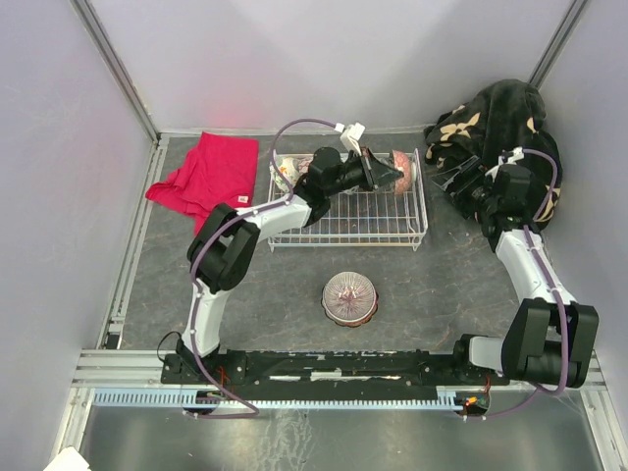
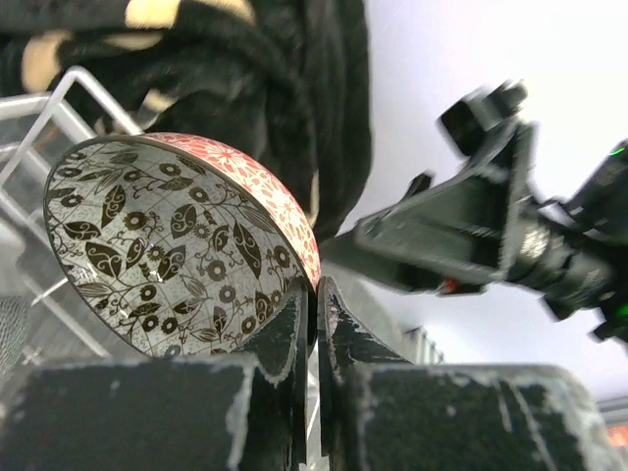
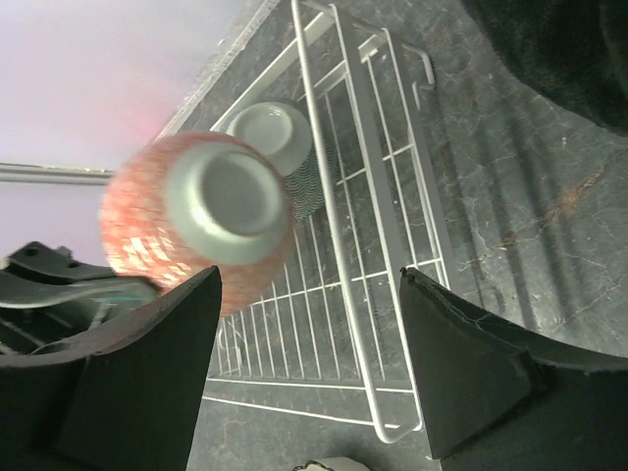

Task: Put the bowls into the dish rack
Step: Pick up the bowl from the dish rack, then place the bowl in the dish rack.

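The white wire dish rack [image 1: 363, 222] stands at the middle back of the table. My left gripper [image 1: 392, 175] reaches over its right end, shut on the rim of a bowl [image 2: 147, 245] that is red outside with a leaf pattern inside. That bowl hangs tilted on its side above the rack [image 3: 353, 196], its grey foot [image 3: 228, 196] turned toward my right gripper [image 3: 309, 281]. The right gripper [image 1: 453, 178] stands open and empty just right of the rack. A second bowl [image 1: 286, 173] lies in the rack's left end. A third bowl [image 1: 349, 297] sits on the table in front of the rack.
A red cloth [image 1: 206, 175] lies left of the rack. A black blanket with pale flowers [image 1: 500, 118] is heaped in the back right corner, behind my right arm. Pale walls close in the table on three sides.
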You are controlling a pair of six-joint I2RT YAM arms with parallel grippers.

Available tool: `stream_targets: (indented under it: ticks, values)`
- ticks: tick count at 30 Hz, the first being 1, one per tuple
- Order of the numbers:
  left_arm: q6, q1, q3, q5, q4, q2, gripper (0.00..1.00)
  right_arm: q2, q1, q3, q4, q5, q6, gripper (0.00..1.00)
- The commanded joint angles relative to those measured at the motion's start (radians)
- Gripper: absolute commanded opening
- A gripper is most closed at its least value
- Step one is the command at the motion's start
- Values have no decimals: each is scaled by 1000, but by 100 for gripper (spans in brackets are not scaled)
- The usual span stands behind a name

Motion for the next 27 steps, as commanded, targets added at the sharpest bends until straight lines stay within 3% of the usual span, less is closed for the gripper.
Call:
stream_targets:
  ticks: [1,14,27]
  values:
    - [-257,14,25,26,428,48,3,11,-3,46,52,48,-36,81]
    - [-504,36,155,13,459,278,3,73,6,77,80,83,-34,81]
    - [-443,58,231,51,185,309,3,114,36,101,106,80,-19,81]
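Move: The red bowl is already pinched by its rim in the left hand; its place, the rack's right end, lies about 3 cm ahead, 4 cm right and 11 cm below. The dotted bowl stands some 5 cm ahead and 4 cm left, the rack's end wires about 7 cm right and 1 cm ahead, both some 12 cm below. From the right hand that place is about 8 cm left, 3 cm ahead and 9 cm below. Carrying the red bowl by its pinched rim, the left hand rises a little, swings forward about 5 cm, then sinks to some 5 cm below its start, bringing the bowl down between the dotted bowl and the rack's right end wires. The wrist rolls about 20 degrees, its top going forward; the fingers keep their hold. The open right hand eases slightly forward and down. ##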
